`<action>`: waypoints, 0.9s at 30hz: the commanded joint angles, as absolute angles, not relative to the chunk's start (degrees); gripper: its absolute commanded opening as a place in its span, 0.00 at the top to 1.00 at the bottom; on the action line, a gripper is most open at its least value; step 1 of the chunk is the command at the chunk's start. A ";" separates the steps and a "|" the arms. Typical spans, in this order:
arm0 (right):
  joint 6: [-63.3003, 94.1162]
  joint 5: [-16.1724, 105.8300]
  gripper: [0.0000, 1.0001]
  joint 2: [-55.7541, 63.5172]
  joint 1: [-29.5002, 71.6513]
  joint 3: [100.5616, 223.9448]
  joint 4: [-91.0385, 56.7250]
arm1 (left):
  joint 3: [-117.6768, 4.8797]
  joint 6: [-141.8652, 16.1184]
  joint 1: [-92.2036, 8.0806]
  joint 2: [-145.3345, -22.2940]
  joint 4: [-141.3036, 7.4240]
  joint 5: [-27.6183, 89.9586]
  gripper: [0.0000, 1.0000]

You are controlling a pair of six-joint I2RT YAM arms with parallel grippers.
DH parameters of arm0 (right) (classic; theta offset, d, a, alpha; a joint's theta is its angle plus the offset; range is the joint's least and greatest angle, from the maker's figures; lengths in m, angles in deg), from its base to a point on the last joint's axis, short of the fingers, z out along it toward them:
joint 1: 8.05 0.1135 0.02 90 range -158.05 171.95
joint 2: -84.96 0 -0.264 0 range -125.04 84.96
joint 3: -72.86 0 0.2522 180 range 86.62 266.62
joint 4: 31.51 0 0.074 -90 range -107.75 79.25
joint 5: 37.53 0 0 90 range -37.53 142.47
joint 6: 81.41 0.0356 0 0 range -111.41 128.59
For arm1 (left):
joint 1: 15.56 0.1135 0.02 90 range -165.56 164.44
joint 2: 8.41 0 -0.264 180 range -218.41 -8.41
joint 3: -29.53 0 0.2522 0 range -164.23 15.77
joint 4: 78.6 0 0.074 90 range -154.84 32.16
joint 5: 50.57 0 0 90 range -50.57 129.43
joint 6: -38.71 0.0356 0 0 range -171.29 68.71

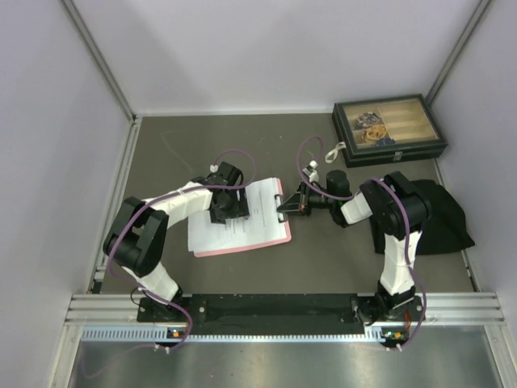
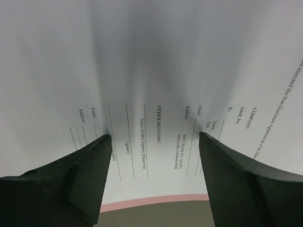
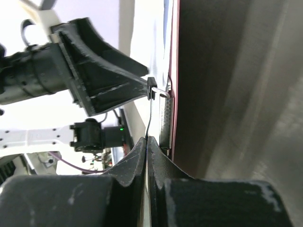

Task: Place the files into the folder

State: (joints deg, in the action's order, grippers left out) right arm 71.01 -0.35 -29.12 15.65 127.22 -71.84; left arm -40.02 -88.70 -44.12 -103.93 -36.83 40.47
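Note:
The pink folder (image 1: pixel 242 249) lies flat in the middle of the table, its metal clip (image 1: pixel 280 200) at the right short edge. The white files (image 1: pixel 262 217) lie on it, and a lower sheet sticks out past its left edge. My left gripper (image 1: pixel 227 212) stands open over them, both fingertips (image 2: pixel 108 138) resting on a sparsely printed signature page (image 2: pixel 156 71). The folder's pink edge (image 2: pixel 156 203) shows below the page. My right gripper (image 3: pixel 147 140) is shut on the thin lever of the clip (image 3: pixel 163 118), beside the folder's rim (image 3: pixel 174 71).
A dark box with a glass lid (image 1: pixel 388 129) stands at the back right. A black cloth (image 1: pixel 440 214) lies by the right arm. White walls close in the table on three sides, and an aluminium rail (image 1: pixel 283 307) runs along the near edge.

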 commanded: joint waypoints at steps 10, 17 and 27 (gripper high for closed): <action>66.69 -0.70 1.00 -30.35 16.82 128.37 -72.33 | -38.36 -91.20 -48.35 -106.32 -44.45 27.65 0.14; 67.22 -1.06 1.00 -30.88 15.15 126.96 -73.83 | -42.93 -88.65 -48.35 -100.80 -36.81 31.25 0.09; 65.37 -1.32 1.00 -31.32 14.89 127.49 -71.72 | -48.48 -86.45 -47.29 -90.59 -22.13 48.20 0.02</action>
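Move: My right hand already has the folder's clip shut in its fingers, with the clip's middle about 1 cm ahead, 1 cm left and 1 cm below. From my left hand, poised low on the files, that clip lies some 14 cm to the right, 2 cm ahead and about 3 cm higher. The middle of the files is roughly 1 cm to this left hand's right, level with it and just beneath. The white cord lies about 16 cm right of my right hand and 17 cm ahead, 5 cm lower. I slide my low left hand about 4 cm to the right over the files towards the clip, opening its fingers wider, then lift it clear, ending some 7 cm up. Meanwhile my right hand keeps its pinch on the clip's wire and lowers the clip end about 3 cm towards the table, tilting only slightly. ##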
